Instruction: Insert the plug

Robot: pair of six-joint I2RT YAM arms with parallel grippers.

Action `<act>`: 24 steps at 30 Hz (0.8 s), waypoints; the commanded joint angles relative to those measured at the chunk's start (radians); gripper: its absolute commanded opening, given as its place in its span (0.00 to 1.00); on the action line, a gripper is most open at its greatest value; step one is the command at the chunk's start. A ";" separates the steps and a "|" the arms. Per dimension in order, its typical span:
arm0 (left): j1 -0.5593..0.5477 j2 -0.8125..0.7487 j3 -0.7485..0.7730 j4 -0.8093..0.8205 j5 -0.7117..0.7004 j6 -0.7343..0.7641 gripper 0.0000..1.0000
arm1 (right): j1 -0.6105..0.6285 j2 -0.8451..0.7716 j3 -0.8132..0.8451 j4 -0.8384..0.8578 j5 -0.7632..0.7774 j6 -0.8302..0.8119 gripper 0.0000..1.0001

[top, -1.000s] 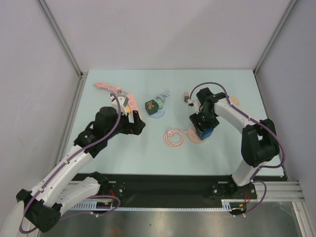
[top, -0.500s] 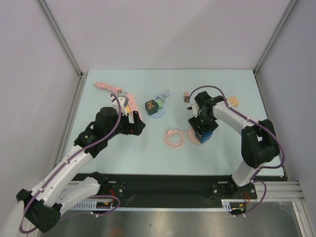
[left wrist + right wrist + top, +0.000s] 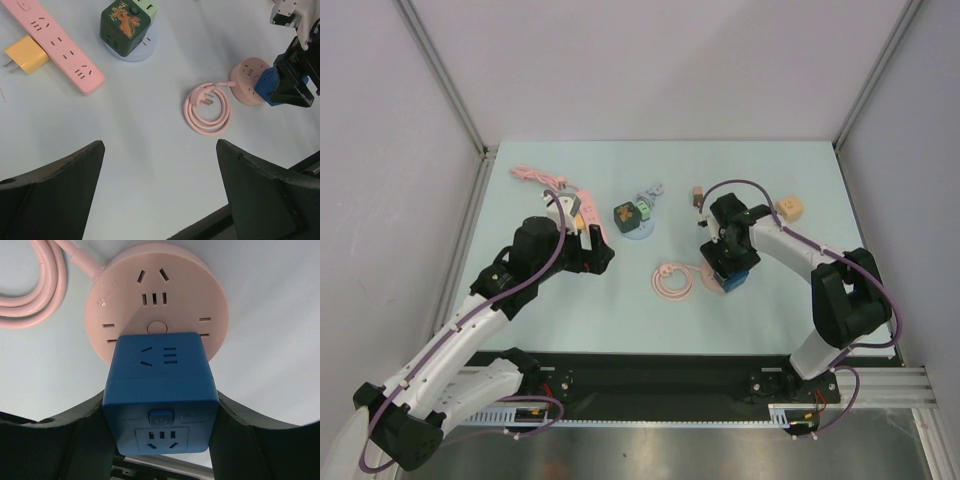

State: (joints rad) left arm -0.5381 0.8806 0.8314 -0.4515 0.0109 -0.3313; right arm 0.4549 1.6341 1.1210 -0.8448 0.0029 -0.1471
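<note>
My right gripper (image 3: pixel 161 412) is shut on a blue cube plug (image 3: pixel 160 390), one finger on each side face. The cube sits over the near part of a round pink socket (image 3: pixel 155 290), and its prongs are hidden beneath it. In the top view the blue cube (image 3: pixel 734 279) is at the right edge of the pink socket (image 3: pixel 712 272), under the right gripper (image 3: pixel 728 262). The socket's pink cable (image 3: pixel 673 281) lies coiled to its left. My left gripper (image 3: pixel 159 145) hangs open above bare table, with nothing between its fingers, well left of the socket (image 3: pixel 244 82).
A pink power strip (image 3: pixel 55 45) with a yellow adapter (image 3: pixel 25 57) beside it lies at the back left. A dark green cube (image 3: pixel 633 215) stands on a pale blue disc. A beige cube (image 3: pixel 792 207) and a small brown plug (image 3: pixel 698 194) lie behind the right arm.
The right gripper has barely moved with the blue cube, but its arm has shifted, uncovering the beige cube behind it. The left arm has not moved.
</note>
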 commanded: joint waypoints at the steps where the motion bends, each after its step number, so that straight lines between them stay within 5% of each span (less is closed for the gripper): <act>1: 0.006 -0.006 0.003 0.022 0.014 0.011 1.00 | 0.037 0.099 -0.063 0.053 0.075 0.044 0.00; 13: 0.006 -0.034 -0.011 0.028 0.003 0.026 1.00 | 0.057 0.124 -0.027 0.056 0.108 0.087 0.00; 16: 0.006 -0.026 -0.009 0.031 0.001 0.025 1.00 | 0.053 0.081 0.019 0.030 0.094 0.078 0.22; 20: 0.006 0.004 0.001 0.040 0.017 -0.011 1.00 | 0.051 0.041 0.112 -0.031 0.100 0.080 0.70; 24: 0.027 0.063 0.051 0.005 -0.005 -0.041 1.00 | 0.051 -0.006 0.212 -0.077 0.131 0.092 1.00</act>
State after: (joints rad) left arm -0.5339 0.9119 0.8295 -0.4461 0.0113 -0.3431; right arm 0.5087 1.6752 1.2354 -0.9043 0.0963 -0.0746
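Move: My right hand already holds the blue plug cube on the pink round socket, whose middle lies about 2 cm to the left, 1 cm ahead and 4 cm below my fingers. The coiled pink cord is some 13 cm to my left and 1 cm back; the wooden cube stands roughly 16 cm ahead and 15 cm right. From my left hand, the round socket is about 23 cm to the right, 1 cm ahead and 19 cm below. With my right hand I keep the blue cube bearing down on the socket, easing it about half a centimetre left and down while the hand's left side dips some 5 degrees. Then I reverse upward, spread my fingers from the cube's sides to nearly full opening and draw away up and forward, ending about 2 cm above where I began. ##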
